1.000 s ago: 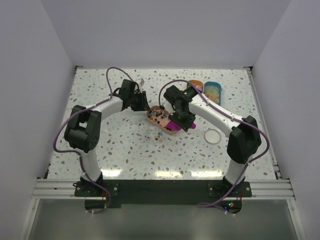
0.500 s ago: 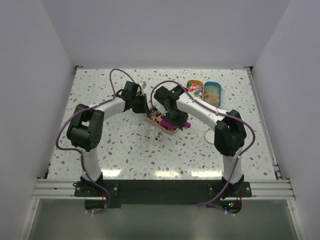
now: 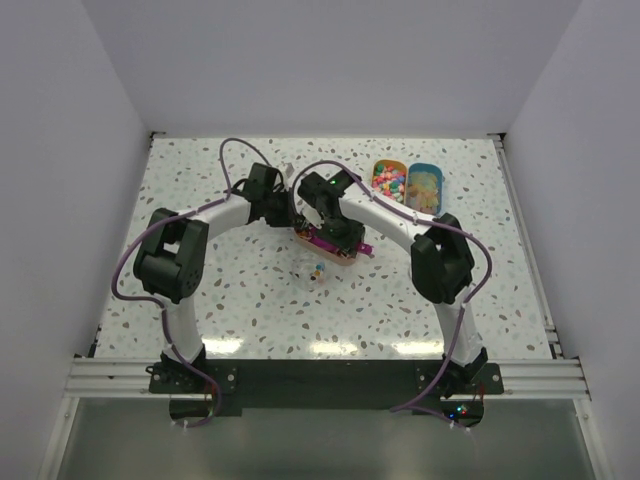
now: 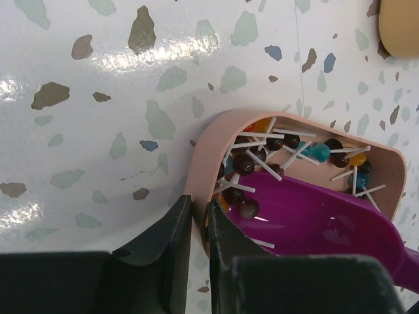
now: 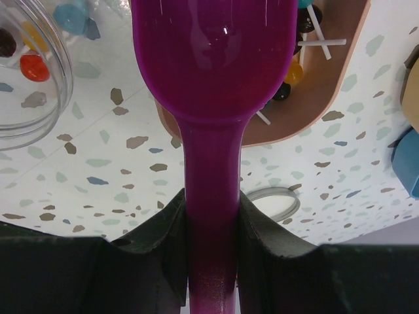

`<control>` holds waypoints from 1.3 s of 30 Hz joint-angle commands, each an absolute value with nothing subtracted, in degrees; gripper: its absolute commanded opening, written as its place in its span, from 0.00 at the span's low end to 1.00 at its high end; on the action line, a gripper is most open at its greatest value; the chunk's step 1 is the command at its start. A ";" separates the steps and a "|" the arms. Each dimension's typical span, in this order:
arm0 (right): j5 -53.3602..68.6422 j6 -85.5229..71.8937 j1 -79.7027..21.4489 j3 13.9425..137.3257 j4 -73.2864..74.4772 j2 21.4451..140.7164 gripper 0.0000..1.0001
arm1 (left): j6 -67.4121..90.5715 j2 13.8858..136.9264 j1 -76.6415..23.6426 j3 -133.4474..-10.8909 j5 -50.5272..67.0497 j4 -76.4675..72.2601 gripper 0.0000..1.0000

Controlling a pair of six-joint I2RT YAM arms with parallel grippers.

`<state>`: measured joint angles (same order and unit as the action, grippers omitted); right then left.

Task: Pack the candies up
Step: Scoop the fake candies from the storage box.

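The candies (image 4: 245,164) are small dark, teal and orange balls on white sticks, heaped in a pink tray (image 4: 208,140) at mid-table (image 3: 322,243). My left gripper (image 4: 200,212) is shut on that tray's near rim, one finger outside and one inside. A purple scoop (image 4: 327,219) lies in the tray with its lip against the heap and a candy or two at its edge. My right gripper (image 5: 211,209) is shut on the scoop's handle (image 5: 211,163). In the top view both grippers meet over the tray, left gripper (image 3: 290,215) and right gripper (image 3: 340,236).
A clear jar (image 5: 26,78) holding a few bright candies stands just in front of the tray (image 3: 318,271). Its round lid (image 5: 272,203) lies on the table to the right. An orange tub (image 3: 388,178) and a blue tub (image 3: 424,183) of other candies sit at the back right.
My left gripper has closed onto the tray's rim. The right arm has swung left and pushed the scoop further into the tray.
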<state>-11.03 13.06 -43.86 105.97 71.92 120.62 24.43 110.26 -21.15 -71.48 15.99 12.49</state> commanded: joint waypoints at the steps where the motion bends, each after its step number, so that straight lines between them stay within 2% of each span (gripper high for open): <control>1: -11.16 13.27 -44.21 106.18 72.86 117.61 0.00 | 24.79 108.37 -21.80 -71.10 15.65 11.16 0.15; 7: -11.51 13.44 -44.21 101.78 72.51 110.84 0.00 | 23.56 107.93 -21.80 -71.72 13.54 12.13 0.15; 17: -19.95 12.92 -43.86 96.95 75.41 109.51 0.00 | 21.62 106.79 -21.80 -71.81 12.92 12.39 0.15; 22: -22.50 12.39 -43.86 95.72 76.46 108.90 0.00 | 20.31 105.65 -21.80 -71.72 13.88 11.69 0.18; 33: -21.27 12.83 -43.68 94.57 79.01 110.91 0.00 | 18.46 103.80 -22.15 -70.66 15.64 10.11 0.18; 39: -20.13 12.04 -44.03 99.05 81.99 115.56 0.00 | 18.81 104.50 -22.76 -70.49 16.70 9.76 0.19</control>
<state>-21.30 12.64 -43.83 96.03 75.75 112.68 19.88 107.18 -22.11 -70.48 14.57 12.88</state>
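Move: The right hand holds the purple scoop by its handle, bowl reaching left into the pink candy bin, whose middle lies about 6 cm left, 2 cm ahead and 7 cm below. The clear storage jar stands some 9 cm left and 5 cm back, the orange bin about 12 cm ahead and 8 cm right. The left hand already pinches the pink bin's left-end rim; that bin's middle is some 6 cm right, 3 cm back and 3 cm lower. Right, back and up: the right hand first draws the scoop about 3 cm up and a couple back out of the candies, then travels on rightwards, some 6 cm in all, towards the pink bin's right end, rolling about 10 degrees so the bowl tips down. The left fingers keep their pinch on the rim and rise about 1.5 cm late on. ##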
